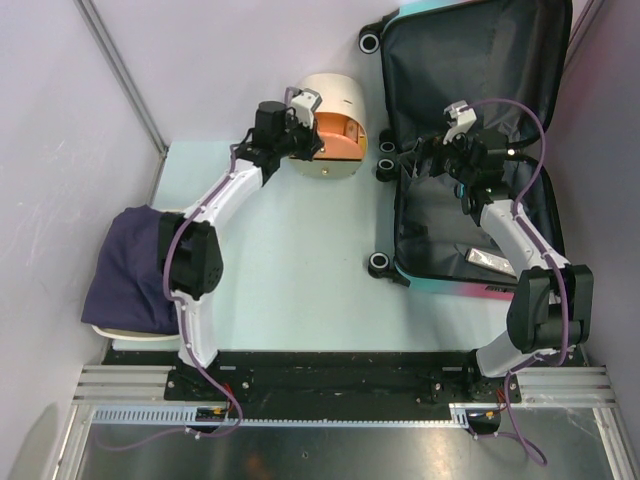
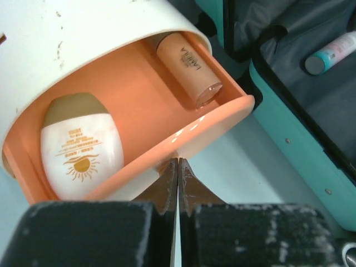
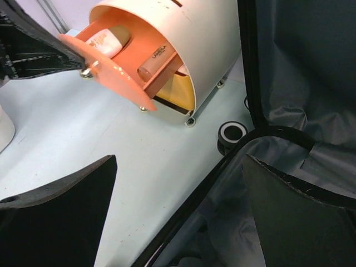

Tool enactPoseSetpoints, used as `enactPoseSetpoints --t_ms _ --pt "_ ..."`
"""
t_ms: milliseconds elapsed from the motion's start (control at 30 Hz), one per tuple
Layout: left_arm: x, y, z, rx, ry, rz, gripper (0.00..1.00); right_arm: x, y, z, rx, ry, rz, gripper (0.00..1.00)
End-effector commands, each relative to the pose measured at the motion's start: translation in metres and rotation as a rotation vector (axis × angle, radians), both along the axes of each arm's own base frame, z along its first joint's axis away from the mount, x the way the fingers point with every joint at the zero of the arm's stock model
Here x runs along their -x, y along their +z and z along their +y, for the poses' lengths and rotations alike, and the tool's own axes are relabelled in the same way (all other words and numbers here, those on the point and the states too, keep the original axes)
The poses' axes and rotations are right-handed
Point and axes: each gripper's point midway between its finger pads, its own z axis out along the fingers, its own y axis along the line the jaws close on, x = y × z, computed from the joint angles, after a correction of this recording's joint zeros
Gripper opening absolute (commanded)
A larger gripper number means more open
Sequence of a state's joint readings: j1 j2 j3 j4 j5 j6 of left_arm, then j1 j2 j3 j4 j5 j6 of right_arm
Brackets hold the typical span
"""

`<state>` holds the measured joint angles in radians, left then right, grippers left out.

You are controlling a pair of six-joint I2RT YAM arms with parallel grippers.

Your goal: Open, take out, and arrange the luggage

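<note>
The luggage lies open at the right, its dark grey lining up and its lid leaning against the back wall. Its teal rim shows in the left wrist view and its lining in the right wrist view. My right gripper is open and empty and hovers over the suitcase's left edge. My left gripper is shut against the front of the orange drawer of the cream cylindrical box. The drawer is pulled out.
The drawer holds a white sunscreen bottle and a peach tube. A teal-and-pink tube and a small flat item lie in the suitcase. Navy cloth is heaped at the left. A black wheel sits near the box.
</note>
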<state>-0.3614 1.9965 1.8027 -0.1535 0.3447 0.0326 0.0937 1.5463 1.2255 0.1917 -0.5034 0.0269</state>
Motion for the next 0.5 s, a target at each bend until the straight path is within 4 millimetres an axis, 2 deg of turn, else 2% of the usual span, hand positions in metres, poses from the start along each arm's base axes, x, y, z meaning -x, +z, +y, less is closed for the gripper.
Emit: enactPoseSetpoints --t_ms 0,67,100,133,167,200,233,300,467 --pt "-0.038 0.014 -0.002 0.001 0.058 -0.076 0.0 -0.008 0.021 -0.001 -0.021 -0.007 -0.046 1.0" --pt "-0.05 0.021 -0.007 0.007 0.058 -0.107 0.0 -0.01 0.019 -0.001 -0.023 -0.008 -0.043 1.0" --pt "-0.058 0.037 -0.009 0.015 0.061 -0.148 0.0 -0.009 0.019 -0.001 -0.024 -0.009 -0.042 1.0" --pt "-0.066 0.027 -0.012 0.009 0.06 -0.145 0.0 -0.009 0.019 -0.001 -0.024 -0.009 -0.041 1.0" --pt "-0.071 0.026 -0.014 0.006 0.062 -0.152 0.0 -0.01 0.021 -0.001 -0.023 -0.011 -0.044 1.0" --pt "-0.076 0.036 -0.015 0.01 0.063 -0.186 0.0 -0.01 0.02 -0.002 -0.023 -0.013 -0.041 1.0" --pt "-0.082 0.024 -0.016 0.002 0.063 -0.175 0.01 -0.01 0.021 -0.002 -0.019 -0.014 -0.044 1.0" --pt "-0.086 0.022 -0.017 -0.008 0.065 -0.185 0.03 -0.01 0.022 -0.003 -0.015 -0.023 -0.047 1.0" --pt "-0.094 0.001 -0.015 -0.039 0.081 -0.172 0.05 -0.009 0.023 -0.005 -0.01 -0.024 -0.052 1.0"
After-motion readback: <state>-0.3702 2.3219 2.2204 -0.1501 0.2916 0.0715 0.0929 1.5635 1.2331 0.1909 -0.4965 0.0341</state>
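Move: Right at the left hand's shut fingertips is the front of the cabinet's pulled-out orange drawer, about 1 cm ahead and 1 cm higher. In the drawer, the white bottle lies some 4 cm ahead and 5 cm left of the hand, the tan bottle about 5 cm ahead and 6 cm right. The yellow drawer's front stands roughly 8 cm ahead, 1 cm right and 5 cm lower. From the right hand, the orange front is some 24 cm left, 6 cm ahead and 4 cm lower. Pushing with the tips of its shut fingers against the orange drawer's front by the knob, the left hand drives forward about 8 cm, drifting some 2 cm right and staying nearly level, to run the drawer into the cabinet. The wrist tips the fingers up by about 5 degrees, and the hand slows almost to a stop at the end. ##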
